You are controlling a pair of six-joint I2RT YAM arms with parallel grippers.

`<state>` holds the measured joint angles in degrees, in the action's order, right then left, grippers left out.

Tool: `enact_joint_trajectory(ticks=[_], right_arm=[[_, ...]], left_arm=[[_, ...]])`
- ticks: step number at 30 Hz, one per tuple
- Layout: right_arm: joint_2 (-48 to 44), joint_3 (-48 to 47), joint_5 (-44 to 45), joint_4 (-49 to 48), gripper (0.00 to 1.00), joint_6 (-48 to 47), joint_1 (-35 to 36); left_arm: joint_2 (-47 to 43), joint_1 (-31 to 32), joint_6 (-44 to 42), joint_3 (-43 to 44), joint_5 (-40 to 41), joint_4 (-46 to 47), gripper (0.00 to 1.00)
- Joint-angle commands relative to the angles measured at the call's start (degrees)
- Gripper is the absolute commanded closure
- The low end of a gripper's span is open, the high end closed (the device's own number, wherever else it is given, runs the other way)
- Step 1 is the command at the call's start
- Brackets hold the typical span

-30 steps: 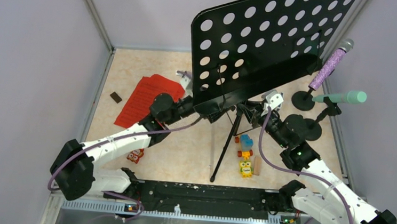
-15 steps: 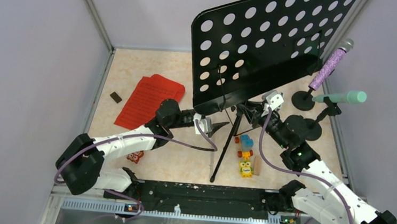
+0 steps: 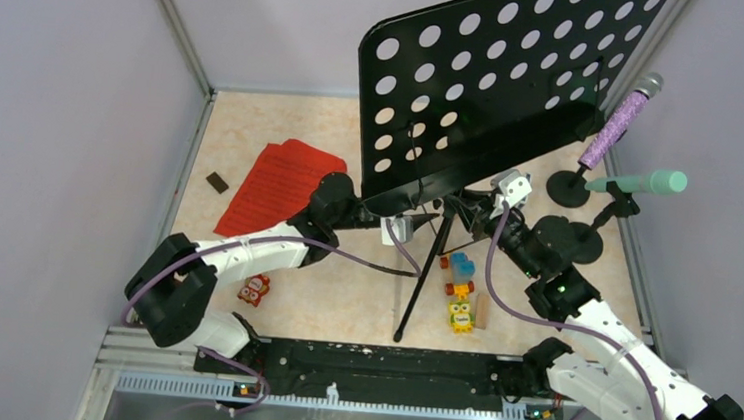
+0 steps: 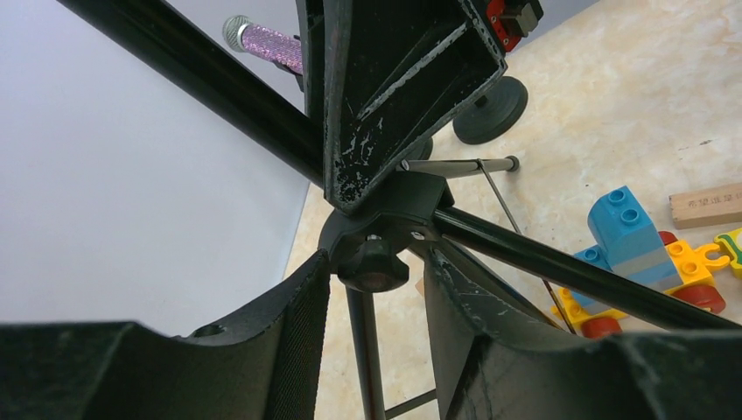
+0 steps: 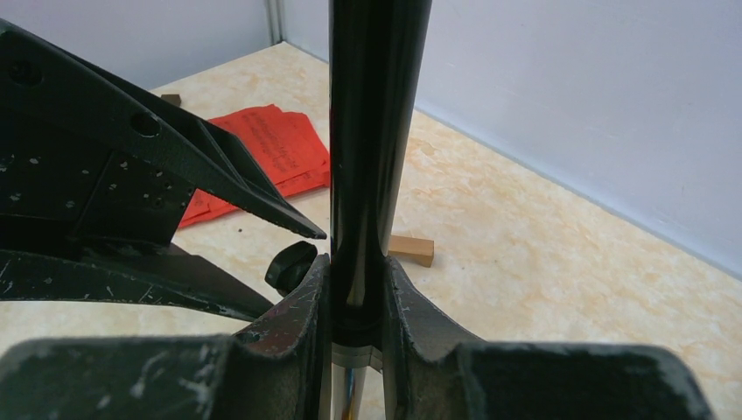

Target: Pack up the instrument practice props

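Note:
The black perforated music rack (image 3: 498, 90) stands tilted on its tripod legs (image 3: 423, 274) mid-table. My right gripper (image 5: 357, 267) is shut on the rack's upright pole (image 5: 376, 131). Under the rack, my left gripper (image 4: 376, 262) straddles the black knob (image 4: 374, 278) at the tripod hub. Its fingers (image 4: 302, 324) stand narrowly open, with slim gaps on either side of the knob. Red sheet-music pages (image 3: 279, 188) lie flat at the left. At the right, the purple microphone (image 3: 621, 114) and the mint-green microphone (image 3: 641, 181) sit in two round-based holders (image 3: 567, 188).
Colourful toy bricks (image 3: 461, 277) and a wooden block (image 3: 484, 309) lie by the tripod's right side. A small toy figure (image 3: 254, 289) sits near my left arm, a dark block (image 3: 216, 182) near the left wall. Another wooden block (image 5: 411, 248) lies behind the pole.
My left arm has moved slightly lower under the rack, and its jaws have narrowed round the tripod knob. The right arm has held still.

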<state>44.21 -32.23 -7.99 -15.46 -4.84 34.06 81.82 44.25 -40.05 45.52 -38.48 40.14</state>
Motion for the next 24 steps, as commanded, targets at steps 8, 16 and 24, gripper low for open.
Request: enact_joint_trajectory(ticks=[8,16,24], right_arm=[[-1.0,1.7,-4.0,3.4,1.0,-2.1,1.1],[-1.1,1.9,-4.0,3.2,1.0,-2.0,1.0],[-1.1,2.0,-4.1,3.0,1.0,-2.0,1.1]], left_arm=[[1.3,0.0,1.5,3.4,-3.0,0.3,0.63],[2.3,0.0,11.6,4.0,-0.1,0.7,0.99],[3.7,0.0,29.6,3.0,0.6,2.4,0.91]])
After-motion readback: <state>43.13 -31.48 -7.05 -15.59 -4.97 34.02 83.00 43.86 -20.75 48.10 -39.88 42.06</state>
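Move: The stand's clamp knob sits straight to the right of the left fingertips, about 2 cm off and level with them front to back and in height. The pole that the right hand holds is some 5 cm to the left hand's right and 1 cm ahead; the blue brick cart lies roughly 8 cm back, 6 cm right and 24 cm below. From the right hand, the knob is about 3 cm left, 2 cm back and 2 cm lower. Easing up about 1 cm, and slightly back and to the right onto the knob, the left hand shuts its half-open fingers nearly fully to pinch it. Then it rolls about its own pointing line some 15 degrees, counter-clockwise seen from behind the hand, still turning at the end. The right hand keeps its grip on the pole, shifting only half a centimetre right. ##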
